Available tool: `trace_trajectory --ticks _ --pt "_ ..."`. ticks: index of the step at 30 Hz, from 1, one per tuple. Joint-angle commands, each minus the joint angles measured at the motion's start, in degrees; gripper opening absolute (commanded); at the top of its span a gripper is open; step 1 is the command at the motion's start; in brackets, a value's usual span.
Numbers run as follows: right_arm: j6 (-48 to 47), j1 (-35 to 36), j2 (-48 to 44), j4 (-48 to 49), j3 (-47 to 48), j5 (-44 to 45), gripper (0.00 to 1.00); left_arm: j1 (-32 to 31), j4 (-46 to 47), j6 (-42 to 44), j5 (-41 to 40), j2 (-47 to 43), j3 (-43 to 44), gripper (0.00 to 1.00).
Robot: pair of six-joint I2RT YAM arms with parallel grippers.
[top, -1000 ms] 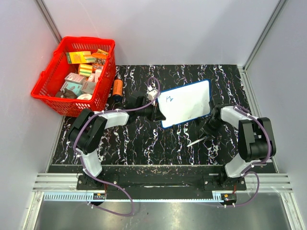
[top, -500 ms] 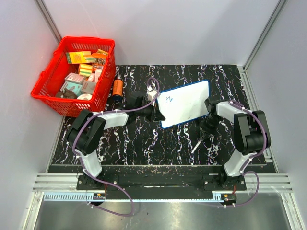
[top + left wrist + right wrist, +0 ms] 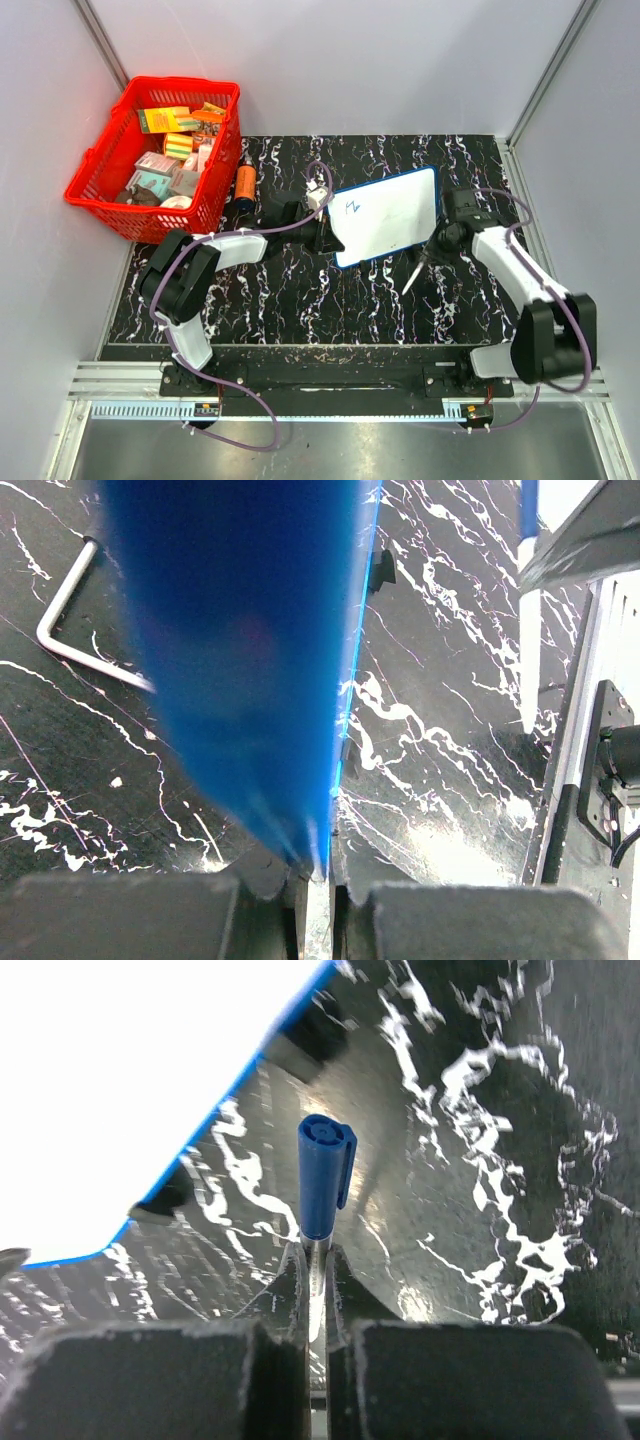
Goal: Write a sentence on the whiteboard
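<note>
The whiteboard (image 3: pixel 390 212), white with a thin blue rim, stands tilted over the black marbled table. My left gripper (image 3: pixel 328 236) is shut on its left edge; in the left wrist view the blue rim (image 3: pixel 260 660) runs down into the jaws of the left gripper (image 3: pixel 318 872). Of the sentence, only a small blue scribble (image 3: pixel 352 207) shows near the board's left end. My right gripper (image 3: pixel 433 252) is shut on a pen (image 3: pixel 412 275) just off the board's lower right corner. In the right wrist view the pen's blue cap (image 3: pixel 325 1175) sticks out past the right gripper (image 3: pixel 317 1256), with the whiteboard (image 3: pixel 150 1070) to its upper left.
A red basket (image 3: pixel 100 185) with several small boxes stands at the back left, and an orange bottle (image 3: pixel 246 183) stands beside it. A bent metal rod (image 3: pixel 60 620) lies on the table under the board. Grey walls close in the left, back and right sides.
My right gripper has shut on the pen and carried it up from the table toward the board's lower right corner, the arm stretching out. The left arm and board have not moved.
</note>
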Motion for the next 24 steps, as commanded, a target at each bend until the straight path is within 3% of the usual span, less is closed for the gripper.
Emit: trace_trajectory --ticks 1,6,11,24 --pt "-4.71 0.46 -8.29 6.11 3.18 3.13 0.00 -0.09 -12.04 2.45 -4.71 0.80 -1.44 0.00" --pt "-9.19 0.46 -17.08 15.77 0.99 6.21 0.00 -0.18 -12.74 1.83 -4.62 0.97 -0.91 0.00" --pt "-9.64 0.55 -29.30 33.35 -6.74 5.78 0.00 -0.17 -14.06 1.39 -4.44 0.97 -0.38 0.00" --pt "-15.00 2.31 -36.17 62.46 -19.05 -3.71 0.00 0.00 -14.94 1.21 -2.86 0.97 -0.38 0.00"
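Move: The right hand holds the marker by its blue end, tip towards the base. The whiteboard's middle lies about 9 cm ahead of that hand and 9 cm to its left, at roughly its height; the board's lower right corner is some 4 cm ahead and 2 cm right, and the written letters about 12 cm ahead and 17 cm left. From the left hand, gripping the board's left edge, the board's middle is about 6 cm ahead and 11 cm right. Steeply up and only a little forward, the right hand carries the still-pinched marker past the whiteboard's lower right corner, climbing about 20 cm and slowing to a stop at the top. Meanwhile the wrist tips up by some 65 degrees, from fingers down to fingers nearly level ahead, swinging the marker's tip downward. The left hand stays put, keeping its hold on the board's left edge. ##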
